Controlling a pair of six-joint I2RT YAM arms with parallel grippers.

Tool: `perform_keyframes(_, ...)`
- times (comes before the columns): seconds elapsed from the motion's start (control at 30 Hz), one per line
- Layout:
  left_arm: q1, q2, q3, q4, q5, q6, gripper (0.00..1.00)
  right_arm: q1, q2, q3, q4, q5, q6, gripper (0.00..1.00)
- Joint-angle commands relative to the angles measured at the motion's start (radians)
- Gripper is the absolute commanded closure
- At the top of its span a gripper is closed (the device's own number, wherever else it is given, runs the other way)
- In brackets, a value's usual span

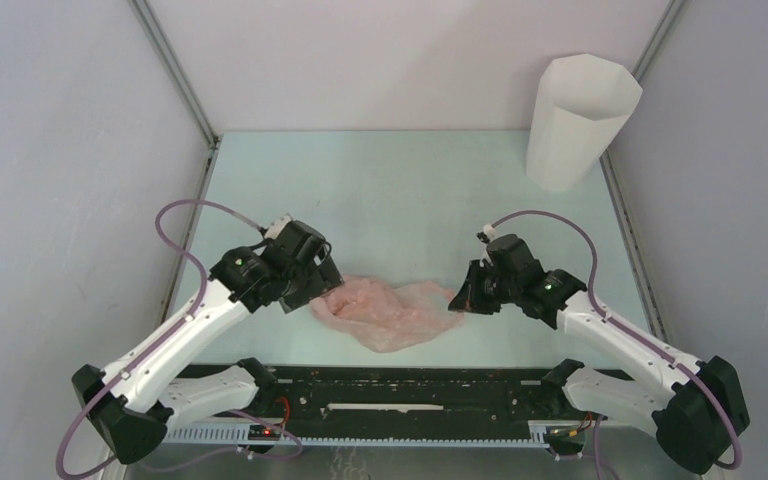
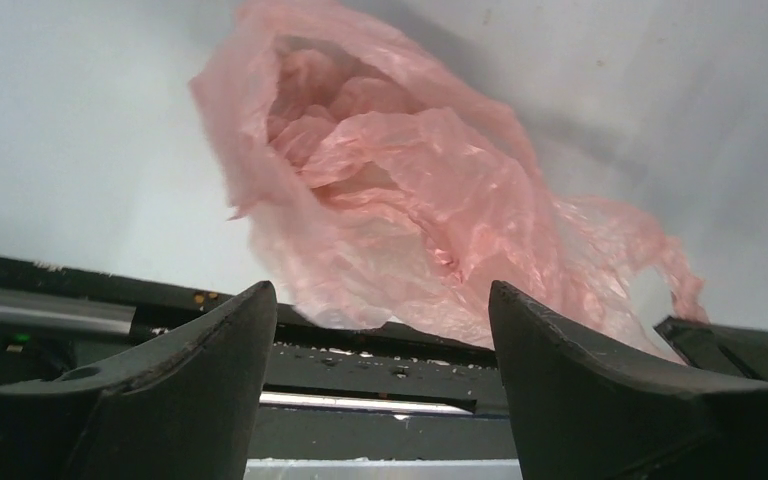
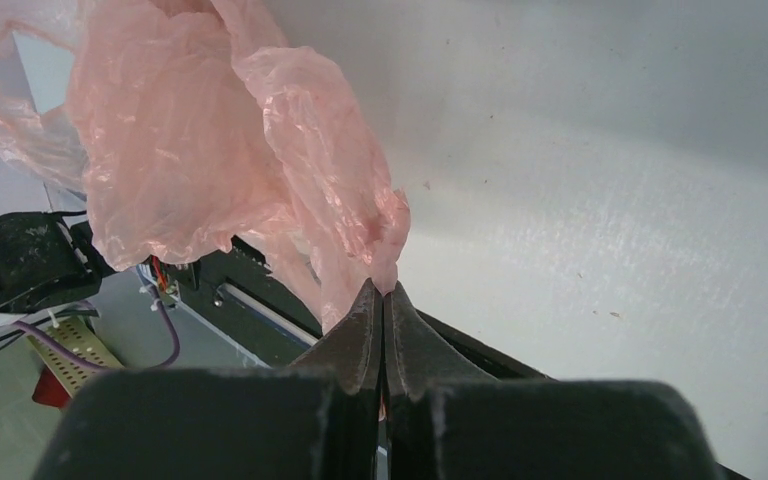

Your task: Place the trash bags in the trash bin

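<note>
The pale-pink trash bag (image 1: pixel 390 312) lies crumpled on the table between the two arms, near the front edge. My right gripper (image 1: pixel 463 298) is shut on the bag's right end; in the right wrist view the film (image 3: pixel 220 150) runs up out of the pinched fingertips (image 3: pixel 384 292). My left gripper (image 1: pixel 312 296) is open at the bag's left end; in the left wrist view the bag (image 2: pixel 400 190) sits just beyond the two spread fingers (image 2: pixel 210 350), nothing between them. The white faceted trash bin (image 1: pixel 578 120) stands upright at the far right corner, away from both grippers.
White walls with metal corner posts (image 1: pixel 175 70) enclose the table on three sides. A black rail (image 1: pixel 410 390) runs along the near edge between the arm bases. Purple cables (image 1: pixel 175 240) loop off both arms.
</note>
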Motion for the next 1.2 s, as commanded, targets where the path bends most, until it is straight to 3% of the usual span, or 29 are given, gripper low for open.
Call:
perform_keyframes(0.0,0.009,0.017,0.061,-0.136,-0.068,-0.132,0.18,0.011,-0.032,0.038,-0.011,0.034,-0.021,1.00)
perform_keyframes(0.13,0.008,-0.025,0.012,-0.130,-0.078,-0.209,0.17,0.016,-0.047,0.043,-0.022,0.042,-0.027,1.00)
perform_keyframes(0.3,0.059,-0.009,-0.041,-0.023,-0.026,-0.147,0.16,0.019,-0.050,0.043,-0.035,0.048,-0.031,1.00)
perform_keyframes(0.4,0.124,0.021,-0.095,0.071,0.041,-0.112,0.25,0.023,-0.051,0.042,-0.038,0.052,-0.033,1.00)
perform_keyframes(0.57,0.139,0.069,-0.101,0.143,0.004,-0.021,0.44,0.030,-0.042,0.043,-0.034,0.046,-0.041,0.96)
perform_keyframes(0.73,0.140,0.109,-0.051,0.155,0.029,0.139,0.85,0.032,0.016,0.042,-0.016,0.015,-0.049,0.77)
perform_keyframes(0.83,0.139,0.108,-0.056,0.179,0.101,0.215,0.96,0.026,0.094,0.043,0.018,0.004,-0.067,0.62)
perform_keyframes(1.07,0.139,0.079,-0.113,0.240,0.184,0.243,1.00,-0.009,0.311,0.113,0.027,0.008,-0.166,0.35)
perform_keyframes(1.17,0.140,0.076,-0.117,0.241,0.178,0.252,1.00,-0.005,0.392,0.173,-0.045,0.065,-0.219,0.34)
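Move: The open left rim of the pink trash bag is what my empty, open left hand is after: about 3 cm ahead, 1 cm left and 5 cm below. The bag's middle lies roughly 10 cm right, 2 cm back and 10 cm below that hand. Its right end, still pinched by my right hand, is some 23 cm right of my left hand, about level fore and aft and 6 cm lower. From my right hand, the bag's middle is about 13 cm left, 1 cm back and 5 cm down. I ease my left hand slightly back and left, then bring it some 3 to 4 cm forward and 4 cm down onto the bag's left rim. I pinch the rim shut between the fingertips, then swing the wrist about 20 degrees clockwise, drifting 2 cm right. My right hand holds nearly still, then opens, lets go of the bag's right end and sinks about 6 cm beside it. ##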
